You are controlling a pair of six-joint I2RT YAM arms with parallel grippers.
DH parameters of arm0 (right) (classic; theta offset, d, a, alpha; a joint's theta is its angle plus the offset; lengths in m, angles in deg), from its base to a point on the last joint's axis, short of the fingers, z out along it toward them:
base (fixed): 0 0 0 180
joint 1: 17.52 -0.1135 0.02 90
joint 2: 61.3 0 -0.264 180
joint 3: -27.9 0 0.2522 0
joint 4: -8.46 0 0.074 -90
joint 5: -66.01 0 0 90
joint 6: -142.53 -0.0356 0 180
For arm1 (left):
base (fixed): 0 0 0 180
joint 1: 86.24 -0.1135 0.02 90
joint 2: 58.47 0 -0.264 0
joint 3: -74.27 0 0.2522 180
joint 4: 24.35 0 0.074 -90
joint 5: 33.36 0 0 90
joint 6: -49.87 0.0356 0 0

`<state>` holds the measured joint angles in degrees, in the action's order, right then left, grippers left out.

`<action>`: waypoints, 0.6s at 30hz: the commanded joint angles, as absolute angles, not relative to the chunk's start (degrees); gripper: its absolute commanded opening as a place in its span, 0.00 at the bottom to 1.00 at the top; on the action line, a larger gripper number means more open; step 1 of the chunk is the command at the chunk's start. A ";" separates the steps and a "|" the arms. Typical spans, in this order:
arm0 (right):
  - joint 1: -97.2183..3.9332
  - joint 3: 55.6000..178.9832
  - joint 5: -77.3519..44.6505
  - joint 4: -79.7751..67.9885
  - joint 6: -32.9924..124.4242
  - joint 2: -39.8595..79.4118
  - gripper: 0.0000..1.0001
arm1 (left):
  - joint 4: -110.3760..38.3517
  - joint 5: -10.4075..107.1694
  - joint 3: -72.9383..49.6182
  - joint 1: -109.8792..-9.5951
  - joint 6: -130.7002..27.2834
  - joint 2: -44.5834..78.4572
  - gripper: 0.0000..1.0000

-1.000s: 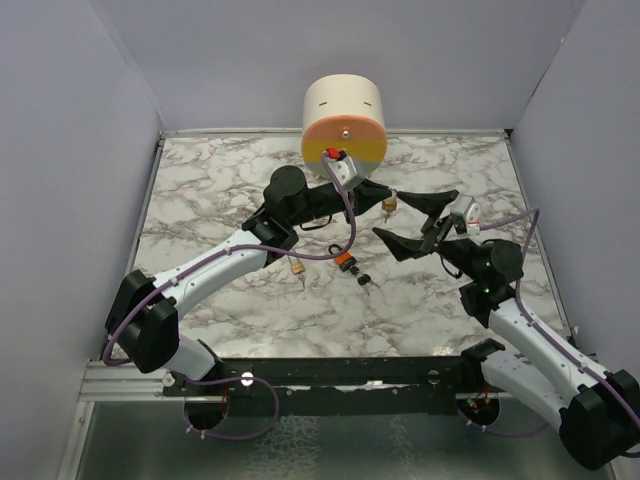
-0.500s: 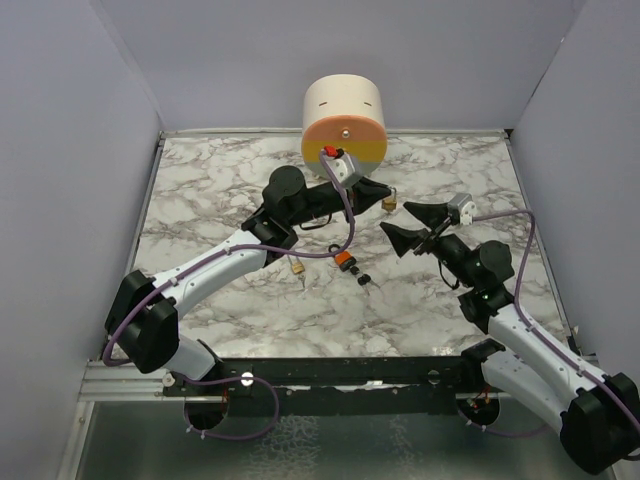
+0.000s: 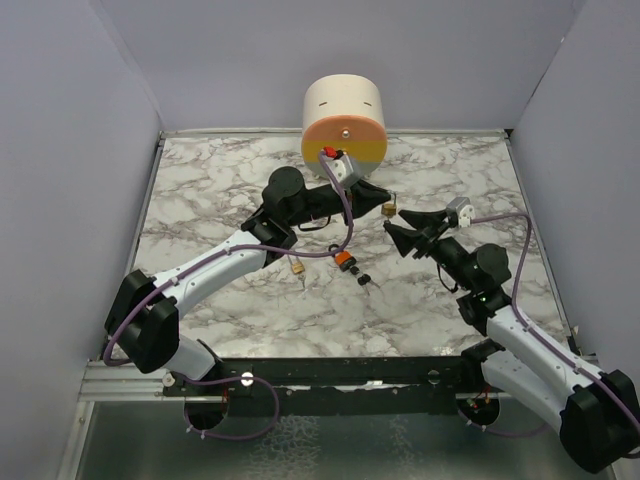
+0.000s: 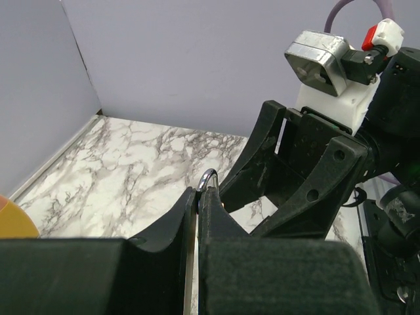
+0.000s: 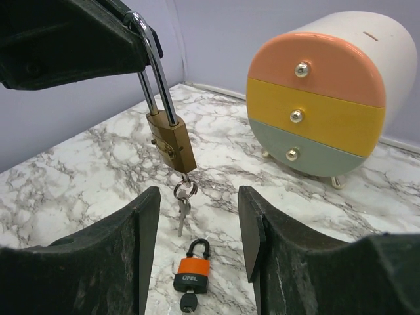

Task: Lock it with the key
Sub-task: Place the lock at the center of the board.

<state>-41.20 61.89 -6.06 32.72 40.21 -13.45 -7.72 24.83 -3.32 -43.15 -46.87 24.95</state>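
Observation:
My left gripper [image 3: 381, 198] is shut on the steel shackle [image 4: 207, 177] of a brass padlock [image 5: 170, 141], which hangs above the table. A ring of silvery keys [image 5: 182, 205] dangles under its body. My right gripper [image 3: 393, 221] is open, its fingertips just short of those keys, one on each side and touching nothing. On the marble below lies an orange-and-black padlock [image 5: 191, 274]. The black-headed key [image 5: 188, 302] sits at its bottom end, and shows from above as small dark bits [image 3: 365, 280].
A round three-drawer box [image 3: 343, 125] in peach, yellow and green stands at the back centre. A small brass padlock [image 3: 297, 268] lies under my left forearm. Grey walls enclose the marble table [image 3: 200, 190] on three sides.
My right gripper has come down and turned a little beside the hanging brass padlock, and its jaws have narrowed. The left arm and its padlock have stayed still.

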 commanded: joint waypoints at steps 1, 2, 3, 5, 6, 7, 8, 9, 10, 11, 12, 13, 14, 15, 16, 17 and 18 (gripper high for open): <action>-41.52 61.41 -3.25 37.03 38.77 -11.97 0.51 | -4.94 21.87 -4.44 -43.50 -48.80 23.53 0.00; -41.52 61.43 -2.99 37.34 38.66 -11.69 0.51 | -4.90 21.44 -4.51 -43.50 -49.06 23.61 0.00; -41.51 61.51 -2.91 37.64 38.72 -11.45 0.51 | -4.90 21.06 -4.64 -43.56 -49.28 23.69 0.00; -41.58 61.75 -2.92 37.95 38.78 -11.17 0.50 | -4.90 20.28 -4.76 -43.61 -49.73 23.68 0.00; -41.52 61.92 -2.98 38.02 38.86 -11.04 0.50 | -4.94 19.93 -4.77 -43.65 -49.87 23.76 0.00; -41.53 62.03 -2.98 38.12 38.88 -10.97 0.47 | -4.90 19.69 -4.85 -43.74 -50.05 23.76 0.00; -41.51 62.07 -2.94 38.21 38.88 -10.88 0.44 | -4.90 19.57 -4.88 -43.70 -50.20 23.74 0.00; -41.51 62.15 -2.84 38.28 38.90 -10.84 0.41 | -4.89 19.48 -4.96 -43.70 -50.26 23.84 0.00; -41.55 62.17 -2.67 38.40 38.84 -10.81 0.40 | -4.86 19.47 -5.02 -43.74 -50.29 23.88 0.00; -41.58 62.21 -2.42 38.58 38.78 -10.85 0.38 | -4.81 19.48 -5.01 -43.78 -50.35 23.95 0.00; -41.56 62.30 -2.26 38.73 38.70 -10.79 0.36 | -4.81 19.47 -5.10 -43.78 -50.43 24.12 0.00; -41.56 62.31 -2.16 38.79 38.63 -10.79 0.35 | -4.81 19.46 -5.19 -43.83 -50.57 24.27 0.00; -41.58 62.39 -2.07 38.88 38.63 -10.85 0.32 | -4.68 19.46 -5.31 -43.89 -50.71 24.33 0.00; -41.57 62.38 -1.98 38.91 38.58 -10.79 0.27 | -4.57 19.46 -5.40 -43.88 -50.87 24.53 0.00; -41.57 62.46 -1.79 39.05 38.59 -10.73 0.20 | -4.35 19.46 -5.47 -43.90 -51.00 24.59 0.00; -41.56 62.53 -1.57 39.05 38.56 -10.67 0.11 | -4.02 19.51 -5.49 -43.94 -51.20 24.66 0.00; -41.56 62.57 -1.38 38.94 38.62 -10.60 0.04 | -3.70 19.51 -5.53 -43.88 -51.39 24.75 0.00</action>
<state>-41.22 61.84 -3.06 36.79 38.84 -11.02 -7.48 21.09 -3.46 -43.54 -49.95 24.97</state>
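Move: The key dangles by its ring under the lock, about 1 cm ahead and 2 cm left of the right hand and level with it, already between its half-open fingers; the lock's body hangs about 4 cm above the key. On the table lies an orange padlock, roughly 9 cm ahead, 12 cm left and 24 cm below the right hand. The left hand pinches the shackle top; from it the key lies some 9 cm below and 1 cm right. The key on its ring, just beneath the lock, is what the right hand closes on: it eases about 1 cm left towards the key, then its fingers go from half open to nearly shut and pinch the key and ring close under the lock body. The left hand keeps its hold on the shackle and draws back about 1 cm, turning some 5 degrees clockwise. ##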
